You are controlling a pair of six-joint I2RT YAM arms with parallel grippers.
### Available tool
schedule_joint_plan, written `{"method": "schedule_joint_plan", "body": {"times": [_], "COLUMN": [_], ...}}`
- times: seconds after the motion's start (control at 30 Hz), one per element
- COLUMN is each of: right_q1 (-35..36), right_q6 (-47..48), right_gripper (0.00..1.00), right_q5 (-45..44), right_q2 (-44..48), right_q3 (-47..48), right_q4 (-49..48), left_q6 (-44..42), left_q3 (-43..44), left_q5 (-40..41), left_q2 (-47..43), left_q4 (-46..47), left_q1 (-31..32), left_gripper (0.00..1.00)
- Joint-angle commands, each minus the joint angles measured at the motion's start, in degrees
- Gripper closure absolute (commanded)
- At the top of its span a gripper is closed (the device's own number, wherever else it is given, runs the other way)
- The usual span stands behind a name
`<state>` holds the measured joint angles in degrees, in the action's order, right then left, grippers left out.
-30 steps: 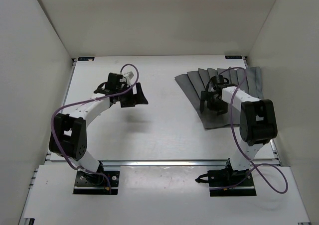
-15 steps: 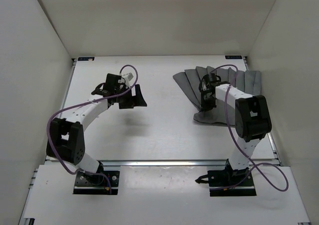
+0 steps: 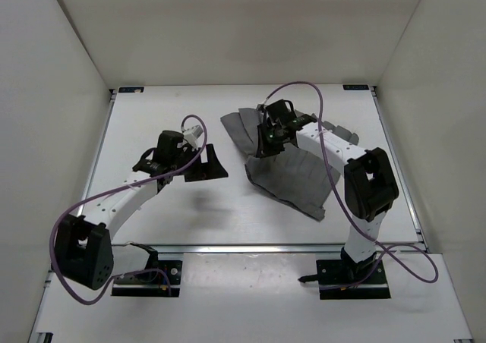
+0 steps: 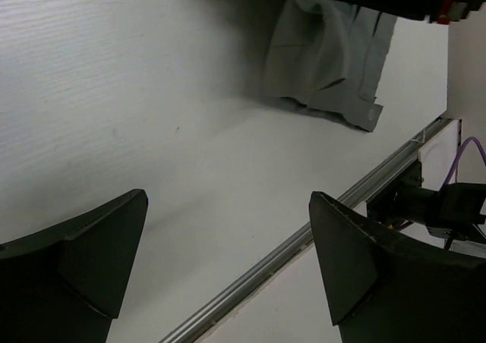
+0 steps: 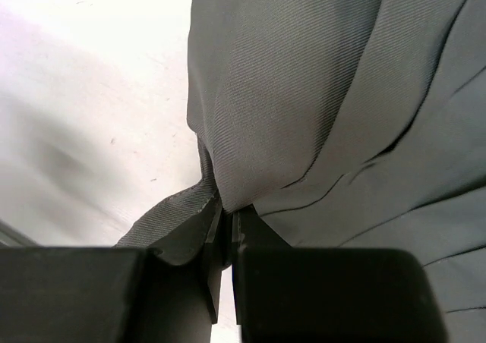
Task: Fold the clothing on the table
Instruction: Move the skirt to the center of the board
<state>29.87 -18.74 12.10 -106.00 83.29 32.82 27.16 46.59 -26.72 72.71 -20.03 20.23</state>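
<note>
The clothing (image 3: pixel 292 177), a mid-grey pleated garment, lies bunched and partly lifted on the white table (image 3: pixel 190 221), right of centre. My right gripper (image 3: pixel 267 142) is shut on a fold at its far left part; in the right wrist view the closed fingers pinch a ridge of the clothing (image 5: pixel 319 92) at the right gripper (image 5: pixel 226 221). My left gripper (image 3: pixel 209 165) hangs open over bare table to the left of the garment, holding nothing. In the left wrist view the left gripper (image 4: pixel 228 237) frames bare table (image 4: pixel 152 92), with the clothing (image 4: pixel 334 55) farther off.
White walls close in the table on the left, back and right. A metal rail (image 3: pixel 250 247) runs along the near edge, also seen as the rail (image 4: pixel 304 240) in the left wrist view. Purple cables loop above both arms.
My right gripper closed on the clothing and dragged it left towards the table's middle, bunching it. The left arm shifted slightly towards the near side, still open.
</note>
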Motion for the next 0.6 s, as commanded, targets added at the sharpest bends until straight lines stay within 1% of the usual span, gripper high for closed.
{"method": "schedule_joint_plan", "body": {"times": [0.0, 0.03, 0.1, 0.13, 0.17, 0.2, 0.23, 0.27, 0.3, 0.33, 0.37, 0.4, 0.43, 0.47, 0.5, 0.57], "right_q1": [1.76, 2.47, 3.35, 3.88, 4.32, 4.93, 5.81, 6.43, 7.74, 8.88, 9.15, 9.94, 8.82, 7.41, 6.27, 1.88], "right_q6": [-1.74, -2.43, -3.22, -3.49, -4.54, -5.16, -6.03, -5.17, -4.29, -2.63, -1.92, -1.83, -2.09, -2.96, -3.84, -6.12], "right_gripper": [1.0, 1.0, 1.0, 1.0, 0.97, 0.96, 0.88, 0.76, 0.57, 0.5, 0.33, 0.21, 0.16, 0.03, 0.01, 0.01], "right_q5": [2.4, 2.67, 5.11, 9.04, 14.13, 17.23, 19.17, 18.84, 18.14, 16.22, 12.55, 9.9, 9.0, 8.73, 9.08, 10.32], "right_q2": [-0.7, -0.88, -1.23, -1.84, -3.15, -4.3, -4.92, -6.75, -8.25, -8.7, -8.61, -6.61, -4.59, -3.01, -0.47, 3.24], "right_q3": [0.74, 0.3, -0.66, -1.54, -1.81, -1.29, 0.2, 2.82, 4.5, 7.04, 8.2, 7.69, 5.68, 2.96, 1.37, -2.76], "right_q4": [-1.79, -1.97, -5.46, -9.05, -10.91, -14.07, -14.97, -14.11, -11.66, -9.03, -7.52, -7.42, -8.64, -9.43, -10.83, -11.99], "left_q6": [2.28, 2.98, 3.43, 3.69, 3.87, 3.69, 3.95, 4.04, 4.04, 3.87, 3.43, 2.91, 2.55, 2.11, 1.41, 1.67], "left_q3": [-1.75, -2.81, -4.31, -4.66, -5.1, -5.63, -6.59, -7.47, -8.35, -8.44, -8.97, -8.97, -8.97, -8.71, -8.45, -8.36], "left_q5": [1.49, 1.76, 1.59, 2.54, 3.59, 3.69, 4.13, 3.7, 3.95, 3.61, 3.78, 4.04, 4.13, 4.22, 4.74, 6.23], "left_q2": [-3.71, -3.97, -4.59, -5.11, -6.08, -7.65, -8.28, -10.02, -11.26, -12.23, -12.76, -13.03, -12.86, -12.59, -11.63, -10.75], "left_q4": [4.91, 5.35, 6.32, 6.15, 5.54, 5.36, 5.09, 4.74, 4.91, 4.48, 4.39, 3.78, 3.25, 3.07, 2.81, 1.67], "left_q1": [2.01, 1.92, 2.01, 1.92, 2.09, 1.92, 1.14, 0.0, -0.62, -1.85, -2.64, -2.82, -2.74, -2.39, -2.04, -1.25], "left_gripper": [0.02, 0.01, 0.01, 0.02, 0.01, 0.02, 0.01, 0.02, 0.01, 0.01, 0.01, 0.02, 0.02, 0.02, 0.01, 0.02]}}
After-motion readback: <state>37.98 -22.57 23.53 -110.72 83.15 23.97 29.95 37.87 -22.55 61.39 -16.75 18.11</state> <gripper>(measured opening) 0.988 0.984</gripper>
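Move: The skirt's left edge is already pinched in the right hand, clear of the board. The spot on the board where the edge is headed lies about 10 cm to that hand's left, 4 cm back and 9 cm down. The skirt's middle lies about 11 cm right and 1 cm back; its far-left corner is some 12 cm left and 14 cm ahead, both about 9 cm below. From the empty left hand, the spot is roughly 4 cm right, straight across and 10 cm below. The skirt's held left edge is swept left over the board by the right hand, about 10 cm with some 4 cm of drawing back and a slight dip, the wrist turning roughly 15 degrees, mostly counter-clockwise. While still travelling, the fingers spring from shut to wide open and let the cloth go; the hand then starts to rise and ease back right. The empty left hand, still open, edges back, then about 3 cm left. ##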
